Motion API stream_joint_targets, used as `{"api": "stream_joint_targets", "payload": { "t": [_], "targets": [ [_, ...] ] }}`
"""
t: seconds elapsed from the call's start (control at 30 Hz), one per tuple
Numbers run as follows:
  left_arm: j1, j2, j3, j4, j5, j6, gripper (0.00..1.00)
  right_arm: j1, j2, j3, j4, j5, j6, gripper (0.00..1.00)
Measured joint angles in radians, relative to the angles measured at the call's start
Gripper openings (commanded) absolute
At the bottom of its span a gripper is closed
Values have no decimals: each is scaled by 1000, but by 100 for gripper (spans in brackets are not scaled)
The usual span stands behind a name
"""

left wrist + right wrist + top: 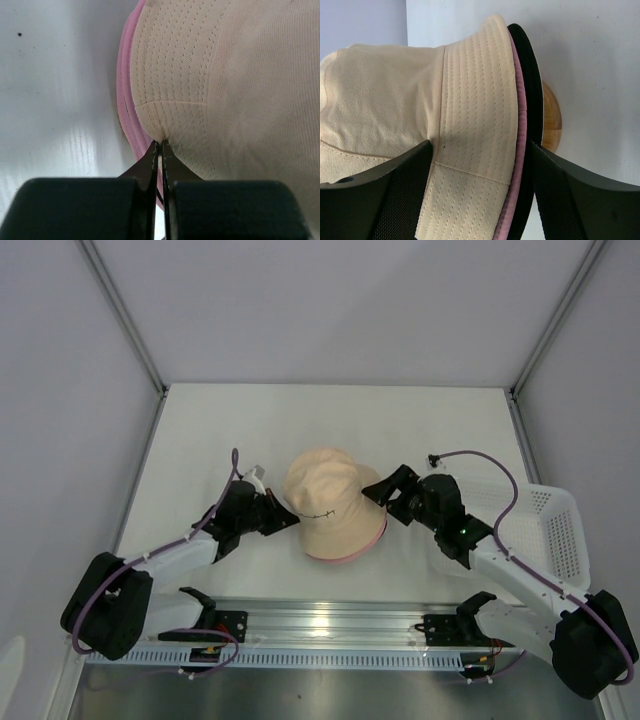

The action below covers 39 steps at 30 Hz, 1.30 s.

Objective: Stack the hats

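The beige hat with a small dark stitched mark sits on top of the pink hat, whose brim shows beneath. In the right wrist view the beige brim, the pink brim and the black hat's brim lie stacked. My left gripper is shut on the beige brim's edge at the stack's left side. My right gripper is open, its fingers straddling the stacked brims on the right side.
A wooden round-topped stand shows under the hats. A white perforated basket stands at the right, partly under my right arm. A metal rail runs along the near edge.
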Motion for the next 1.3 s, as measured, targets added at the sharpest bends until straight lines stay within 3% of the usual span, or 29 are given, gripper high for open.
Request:
{"api": "stream_joint_targets", "payload": {
  "t": [0.17,0.23,0.27,0.3,0.4,0.53,0.67,0.9,1.3],
  "targets": [
    [-5,-59,19,-111,-55,48,23,1,-10,10,-34,20,-46,93],
    [-5,-84,46,-188,-88,77,40,3,-10,59,-121,47,-101,99],
    [-5,-101,62,-232,-110,92,46,0,-9,95,-182,64,-137,99],
    [-5,-125,79,-276,-134,106,61,-6,-6,137,-240,75,-170,100],
    [-2,-216,156,-407,-200,149,81,-55,0,257,-383,98,-266,100],
    [44,-338,294,-537,-279,200,99,-189,-10,378,-515,97,-370,100],
    [105,-428,466,-673,-359,269,99,-282,-47,497,-659,149,-467,99],
    [113,-503,695,-848,-404,411,99,-299,-137,652,-806,311,-586,100],
    [113,-708,511,-948,-365,447,99,-299,-405,431,-821,354,-596,100]
  ]
}}
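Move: The beige hat's middle is some 9 cm to the right of the left gripper, 3 cm ahead and 4 cm above it; those closed fingertips touch the brim's left edge. From the right gripper, half-open astride the brims on the other side, the same hat is about 9 cm left, 1 cm ahead and 5 cm below. The pink hat sits right under it, 2 cm lower. The white basket lies roughly 32 cm to the right of the right gripper, 3 cm back and 13 cm below. Open both grippers wide and take them off the hat brims to either side. Bring the left gripper up about 20 cm and some 14 cm left, tipping its fingers up and easing back at the end after a higher peak. Slide the right gripper clear to the right by about 20 cm, rising meanwhile, towards the basket, rolling its left side down. ##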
